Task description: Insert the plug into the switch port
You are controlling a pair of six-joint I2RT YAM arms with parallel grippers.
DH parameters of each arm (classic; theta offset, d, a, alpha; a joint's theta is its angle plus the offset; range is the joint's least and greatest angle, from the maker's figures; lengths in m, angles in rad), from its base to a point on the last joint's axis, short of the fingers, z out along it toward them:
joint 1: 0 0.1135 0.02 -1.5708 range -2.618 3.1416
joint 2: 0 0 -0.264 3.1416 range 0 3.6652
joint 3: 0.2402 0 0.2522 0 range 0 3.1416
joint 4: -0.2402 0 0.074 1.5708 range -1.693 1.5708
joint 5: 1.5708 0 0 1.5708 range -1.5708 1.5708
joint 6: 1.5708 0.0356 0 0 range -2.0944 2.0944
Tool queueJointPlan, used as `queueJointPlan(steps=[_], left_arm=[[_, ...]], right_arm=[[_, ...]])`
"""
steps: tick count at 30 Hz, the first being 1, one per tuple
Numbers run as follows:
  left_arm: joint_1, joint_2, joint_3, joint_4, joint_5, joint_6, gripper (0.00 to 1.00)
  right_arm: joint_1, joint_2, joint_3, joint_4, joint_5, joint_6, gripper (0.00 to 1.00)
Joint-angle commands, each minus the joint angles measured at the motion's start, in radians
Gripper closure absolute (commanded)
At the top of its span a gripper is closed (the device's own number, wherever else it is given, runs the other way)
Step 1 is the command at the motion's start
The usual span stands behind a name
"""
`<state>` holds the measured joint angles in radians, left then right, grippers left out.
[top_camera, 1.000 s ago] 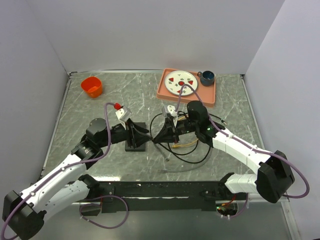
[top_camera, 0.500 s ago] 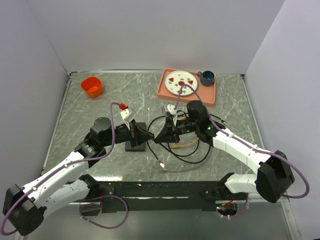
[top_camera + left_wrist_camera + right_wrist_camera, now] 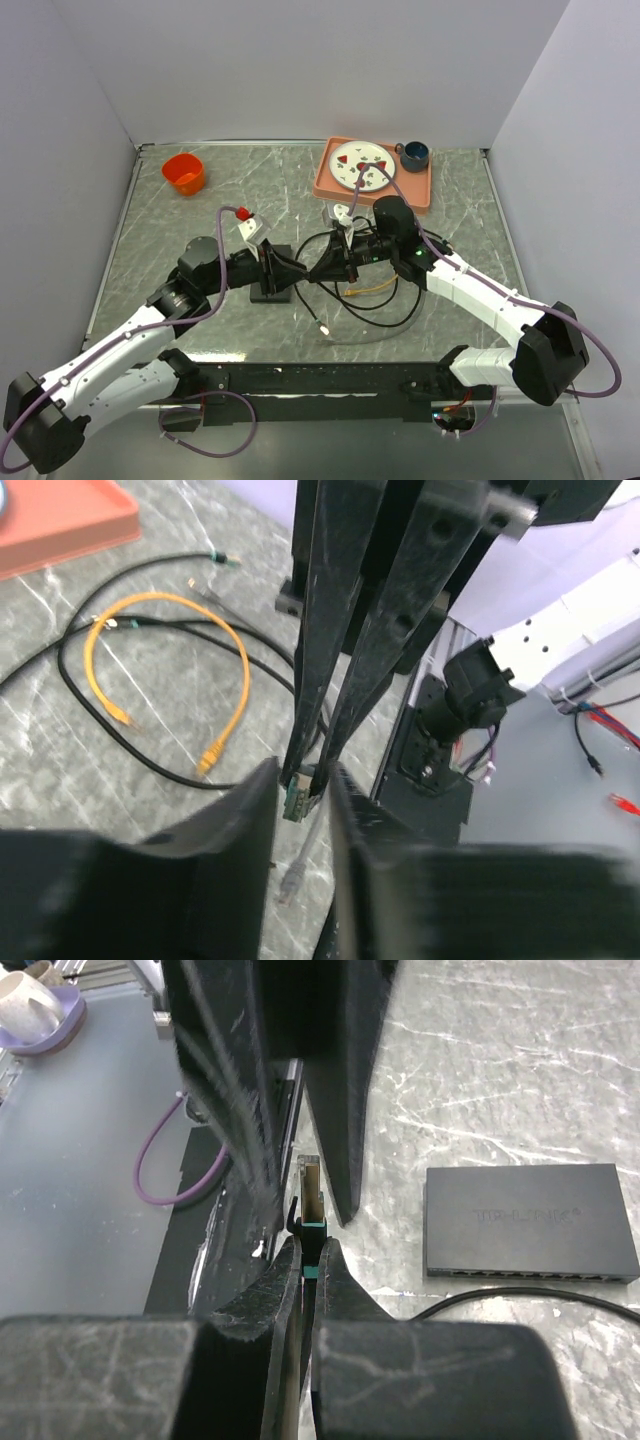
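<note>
The switch is a flat black box (image 3: 530, 1220) lying on the table, with its ports (image 3: 530, 1272) in a row along one long side. In the top view it (image 3: 262, 292) lies partly under my left gripper (image 3: 297, 275). My right gripper (image 3: 310, 1245) is shut on the plug (image 3: 312, 1195), which has a clear tip and a green boot. It holds the plug off the table, right of the switch. My left gripper (image 3: 300, 772) is open, tip to tip with the right gripper (image 3: 313, 273), and the plug (image 3: 297, 795) shows in the gap between its fingers.
Black cables and an orange cable (image 3: 225, 670) lie looped right of the switch. A loose grey plug (image 3: 325, 328) lies nearer the front. A salmon tray (image 3: 330, 185) with a plate and a cup stands at the back. An orange cup (image 3: 184, 173) stands at the back left.
My left gripper has stayed about where it was, at the right gripper's tips. The right gripper has stayed about where it was, still holding the plug. The loose grey cable end has shifted slightly.
</note>
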<state>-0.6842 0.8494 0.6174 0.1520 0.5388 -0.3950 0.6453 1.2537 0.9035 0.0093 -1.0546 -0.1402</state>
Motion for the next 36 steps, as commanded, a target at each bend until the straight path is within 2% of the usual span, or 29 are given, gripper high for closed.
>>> queueJointPlan(steps=[1, 2, 4, 5, 13, 15, 17, 21, 22, 23, 24, 25, 26, 28, 33, 36], left_arm=[[-0.003, -0.038, 0.005, 0.073, -0.042, -0.017, 0.82], [-0.003, -0.042, 0.002, 0.087, -0.060, -0.030, 0.99], [-0.003, -0.049, -0.005, 0.121, -0.080, -0.068, 0.99], [-0.003, -0.046, -0.002, 0.124, -0.094, -0.077, 0.99], [-0.006, 0.002, 0.018, 0.127, -0.040, -0.081, 0.99], [-0.006, 0.004, 0.016, 0.121, -0.034, -0.073, 0.82], [-0.006, -0.001, 0.013, 0.115, -0.028, -0.065, 0.78], [-0.006, -0.019, 0.007, 0.113, -0.027, -0.059, 0.78], [-0.006, -0.023, 0.005, 0.110, -0.031, -0.061, 0.76], [-0.006, -0.024, 0.005, 0.107, -0.025, -0.058, 0.68], [-0.006, -0.026, 0.005, 0.106, -0.023, -0.056, 0.68], [-0.006, -0.027, 0.007, 0.101, -0.022, -0.057, 0.69], [-0.005, -0.027, 0.007, 0.101, -0.019, -0.058, 0.76], [-0.006, -0.026, 0.008, 0.097, -0.022, -0.059, 0.96], [-0.006, -0.032, 0.001, 0.107, -0.034, -0.073, 0.99], [-0.008, -0.035, 0.001, 0.112, -0.054, -0.087, 0.99]], right_arm=[[0.001, -0.007, 0.055, -0.031, 0.007, -0.030, 1.00], [0.001, -0.001, 0.058, -0.040, 0.019, -0.035, 1.00], [0.001, 0.000, 0.061, -0.057, 0.048, -0.035, 1.00], [0.002, -0.005, 0.060, -0.058, 0.071, -0.032, 0.95], [0.002, -0.043, 0.029, -0.029, 0.096, -0.015, 1.00], [0.004, -0.046, 0.029, -0.028, 0.096, -0.013, 1.00], [0.001, -0.048, 0.031, -0.031, 0.091, -0.015, 1.00], [0.002, -0.045, 0.038, -0.042, 0.093, -0.021, 1.00], [0.001, -0.046, 0.040, -0.042, 0.091, -0.021, 1.00], [0.002, -0.045, 0.041, -0.042, 0.091, -0.019, 1.00], [0.002, -0.043, 0.043, -0.039, 0.090, -0.016, 1.00], [0.002, -0.043, 0.043, -0.040, 0.088, -0.016, 1.00], [0.001, -0.042, 0.043, -0.037, 0.090, -0.013, 1.00], [0.001, -0.042, 0.041, -0.035, 0.091, -0.010, 1.00], [0.001, -0.043, 0.040, -0.028, 0.090, 0.001, 1.00], [0.001, -0.048, 0.035, -0.012, 0.082, 0.013, 0.94]])
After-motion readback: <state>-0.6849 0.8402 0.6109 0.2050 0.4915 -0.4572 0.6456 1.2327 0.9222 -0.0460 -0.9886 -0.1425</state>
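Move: The plug is already pinched in the right gripper, its front end sticking out about 1 cm to the left of that hand's pads. From the open left gripper it lies about 1 cm to the right and 1 cm up, level fore and aft. The switch sits on the table some 9 cm ahead of the left hand, 9 cm to its left and 17 cm below; the yellow cable's plug is about 5 cm ahead and 10 cm right, at table height. Raise the left gripper about 1 cm while shutting its fingers around the front end of the plug, easing it less than 1 cm forward. Then stay there, slacken the fingers by roughly a quarter of their range and shut them again on the plug. Keep the right gripper's hold throughout, letting it drift just over half a centimetre forward and turn slightly clockwise. ##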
